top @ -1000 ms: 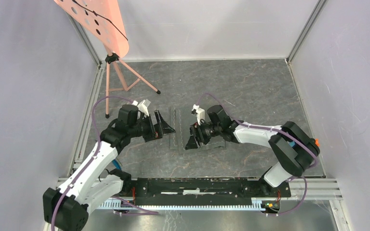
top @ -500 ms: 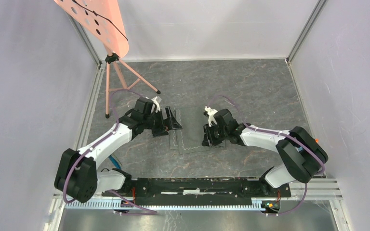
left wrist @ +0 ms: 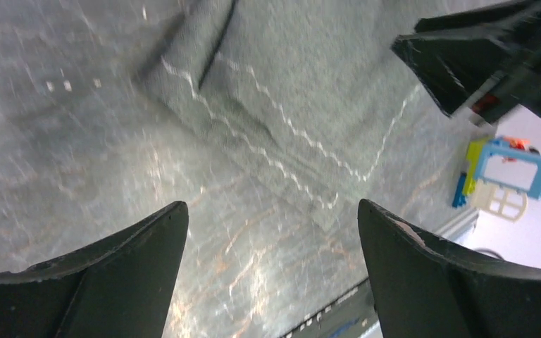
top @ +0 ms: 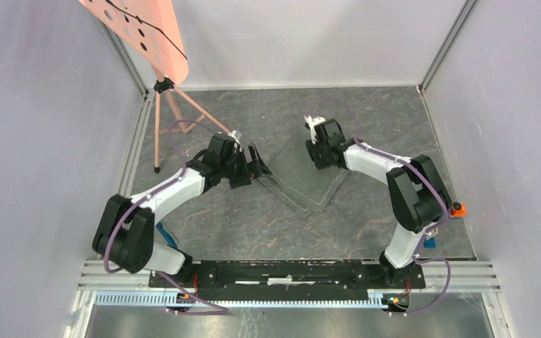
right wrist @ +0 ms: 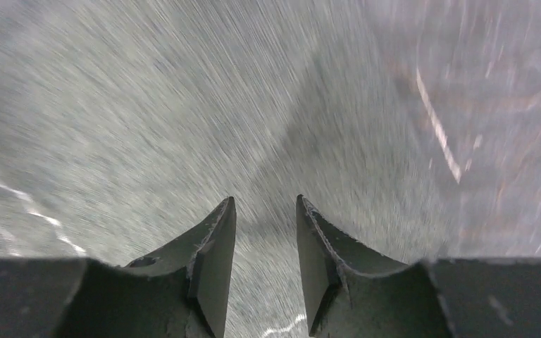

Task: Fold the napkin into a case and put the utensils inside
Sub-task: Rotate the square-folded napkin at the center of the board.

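Observation:
The dark grey napkin (top: 310,190) lies flat as a diamond in the middle of the slate floor, its stitched hem (left wrist: 282,123) pale in the left wrist view. My left gripper (top: 260,163) hovers at the napkin's left corner, wide open (left wrist: 271,211) with only floor between its fingers. My right gripper (top: 318,160) sits over the napkin's right half. In the blurred right wrist view its jaws (right wrist: 265,201) stand narrow over the cloth (right wrist: 113,105), a dark ridge of it running in between them. No case shows. I cannot make out the utensils.
A pink tripod (top: 176,113) with a perforated pink panel (top: 141,35) stands at the back left. A blue-and-white toy block (left wrist: 507,169) sits by the right wall. A small blue piece (top: 163,234) peeks out beside the left arm. Grey walls enclose the floor.
Both arms have reached farther from the bases. The right gripper narrowed and moved to the back, and the napkin turned from a squared-off shape into a diamond. The left gripper stayed wide open.

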`<state>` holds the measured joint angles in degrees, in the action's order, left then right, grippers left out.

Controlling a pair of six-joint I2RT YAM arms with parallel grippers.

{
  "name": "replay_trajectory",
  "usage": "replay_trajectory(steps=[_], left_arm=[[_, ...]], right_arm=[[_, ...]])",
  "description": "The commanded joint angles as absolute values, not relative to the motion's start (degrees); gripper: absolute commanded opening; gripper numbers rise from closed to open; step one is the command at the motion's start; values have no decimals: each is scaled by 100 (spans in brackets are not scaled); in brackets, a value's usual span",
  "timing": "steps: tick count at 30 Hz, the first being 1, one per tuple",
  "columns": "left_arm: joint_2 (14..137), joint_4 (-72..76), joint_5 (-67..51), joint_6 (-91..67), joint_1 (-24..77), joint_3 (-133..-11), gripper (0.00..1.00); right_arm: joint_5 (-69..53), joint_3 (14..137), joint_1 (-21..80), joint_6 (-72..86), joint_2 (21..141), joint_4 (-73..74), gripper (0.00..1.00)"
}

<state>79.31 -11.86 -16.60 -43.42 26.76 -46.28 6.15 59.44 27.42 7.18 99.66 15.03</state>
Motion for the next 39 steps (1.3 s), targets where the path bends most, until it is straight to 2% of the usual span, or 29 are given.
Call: replay_trajectory(steps=[1,3,7,11,17,22,25,32,34,36,39], left_arm=[[8670,-941,-1002,-4144,2687,-5522,95],[9206,-1159,-895,-3844,2681,-6000,93],[10135,-1465,-765,-3236,2685,-6861,92],[10775,-1803,-869,-2860,2706,-7394,92],[10867,-1454,-1393,-3159,2836,-7054,85],[10400,-668,-1751,-3997,3209,-6122,81],[9579,-27,-1615,-4591,3550,-5151,81],[7728,-680,-825,-5197,3798,-4020,85],[7474,-787,-925,-5282,3801,-3913,85],[7508,-804,-1324,-5358,3799,-3984,80],[7697,-512,-1854,-5550,3808,-4082,64]], right_arm=[[-537,6762,2791,418,9856,1672,48],[-1071,6458,2786,566,9567,1481,55],[-1560,5716,2722,837,9079,1224,61],[-1838,5174,2581,980,8702,1038,62],[-1845,4728,2301,1035,8200,1002,62],[-1729,4342,2045,1019,7693,1049,62],[-1642,4209,1938,918,7433,1255,63],[-1398,3854,1743,1083,6865,1623,64],[-1512,3668,1634,1275,6750,1627,65],[-1724,3482,1441,1423,6640,1558,66],[-1993,3300,1221,1477,6576,1484,66]])
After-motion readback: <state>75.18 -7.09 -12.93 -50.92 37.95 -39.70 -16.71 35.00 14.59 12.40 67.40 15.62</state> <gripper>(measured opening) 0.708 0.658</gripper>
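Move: The napkin lies turned cornerwise. From the left gripper its middle is about 4 cm ahead, 13 cm to the right and 9 cm below; its left corner is some 3 cm ahead, almost straight under that gripper's line. Its far corner is about 17 cm ahead and 12 cm right, and the tripod's foot about 15 cm ahead and 8 cm left. The right gripper is low over the napkin, with its middle roughly 3 cm back, 5 cm left and 2 cm below. Reach the open left gripper forward about 10 cm and down to the napkin's far-left edge, then drag that side back some 15 cm towards the base, lift about 6 cm and narrow the fingers a little. Meanwhile lift the right gripper off the napkin, up and left about 5 cm while it opens, then bring it back and right to its right edge, tilting its left side up some 20 degrees. ##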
